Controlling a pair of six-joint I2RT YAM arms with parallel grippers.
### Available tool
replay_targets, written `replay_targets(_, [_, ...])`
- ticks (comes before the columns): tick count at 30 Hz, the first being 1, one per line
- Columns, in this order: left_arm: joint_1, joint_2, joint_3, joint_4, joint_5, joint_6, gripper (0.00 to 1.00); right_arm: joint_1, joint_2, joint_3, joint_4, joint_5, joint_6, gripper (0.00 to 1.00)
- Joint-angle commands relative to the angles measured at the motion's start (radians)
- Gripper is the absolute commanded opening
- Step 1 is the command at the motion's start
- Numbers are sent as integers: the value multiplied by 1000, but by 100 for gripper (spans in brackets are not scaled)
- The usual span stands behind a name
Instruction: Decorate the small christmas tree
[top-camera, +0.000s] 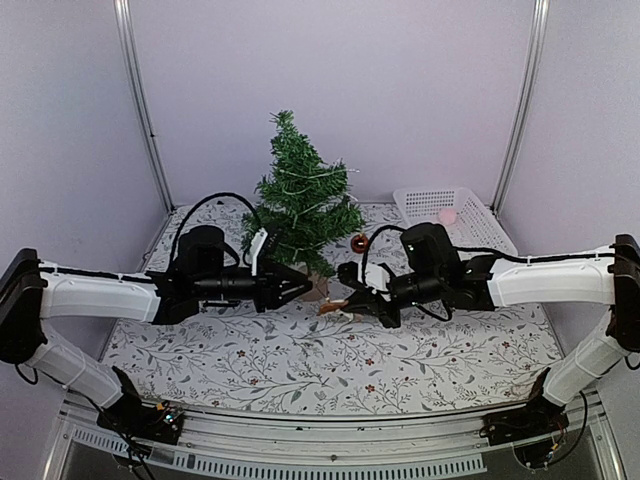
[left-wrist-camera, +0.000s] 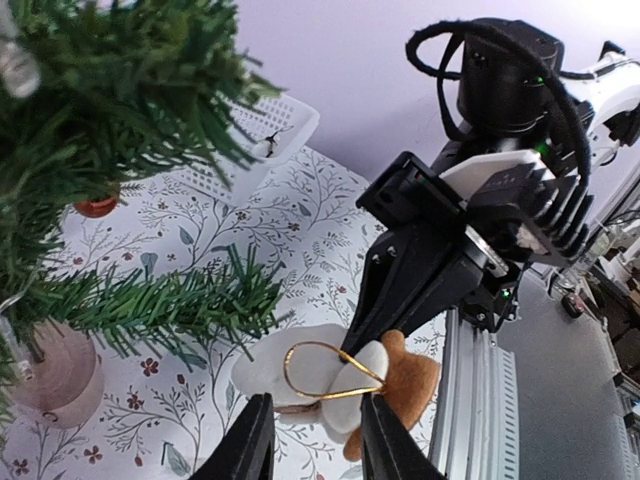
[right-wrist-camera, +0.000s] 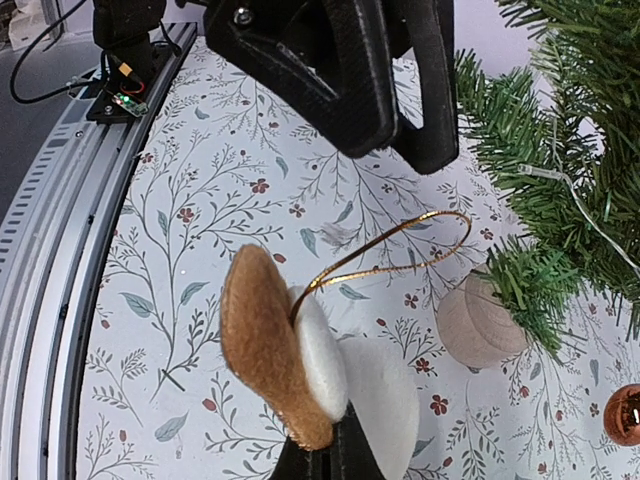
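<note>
The small christmas tree (top-camera: 296, 200) stands at the back centre on its pale wooden stump (left-wrist-camera: 60, 375). My right gripper (right-wrist-camera: 330, 460) is shut on a brown and white felt ornament (right-wrist-camera: 270, 345) and holds it above the cloth near the stump, with its gold loop (right-wrist-camera: 400, 250) sticking out toward the tree. My left gripper (left-wrist-camera: 315, 440) is open, its two fingers (left-wrist-camera: 250, 445) on either side of the loop's near end, just short of it. In the top view the left gripper (top-camera: 300, 290) and the right gripper (top-camera: 350, 302) meet in front of the tree.
A copper ball (top-camera: 358, 242) hangs on a low branch at the right. A white basket (top-camera: 450, 210) with a pink thing (top-camera: 447, 216) in it stands at the back right. A light string runs through the branches. The floral cloth (top-camera: 330, 360) covers the table.
</note>
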Motion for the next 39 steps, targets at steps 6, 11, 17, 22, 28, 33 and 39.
replay_targets(6, [11, 58, 70, 70, 121, -9, 26, 2, -22, -8, 24, 34, -14, 0])
replay_targets(11, [12, 63, 68, 61, 100, -2, 21, 3, -27, -12, 25, 42, -6, 0])
replay_targets(17, [17, 95, 110, -14, 6, 35, 28, 3, -40, -13, 15, 35, -18, 0])
replay_targets(22, [17, 136, 145, -10, 42, 36, 28, 2, -36, -4, 15, 30, -17, 0])
replay_targets(28, [17, 140, 141, 13, 73, 39, 10, 2, -34, -6, 11, 41, -16, 0])
replay_targets(33, [20, 129, 126, 36, 83, 27, 0, -10, -30, -7, 10, 53, 2, 0])
replay_targets(39, [21, 141, 136, 59, 91, 22, 0, -44, -20, 4, 13, 31, 47, 0])
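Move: The gold hanging loop stands about 4 cm to the right of the left hand, 1 cm ahead and 1 cm below it. Its brown-and-white ornament, already held by the right gripper, is some 6 cm right, 1 cm back and 4 cm below; the tree's stand lies roughly 18 cm ahead, 1 cm right and 16 cm down. From the right hand the loop is about 5 cm left, 3 cm ahead and 3 cm up. The left fingertips pinch the free end of the gold loop. The part-open hand first slides right and up about 1.5 cm towards the ornament, then goes some 2.5 cm forward, a little farther right and back down, and shuts fully. The right gripper keeps its hold on the ornament almost motionless, edging about 1 cm forward only at the end. ##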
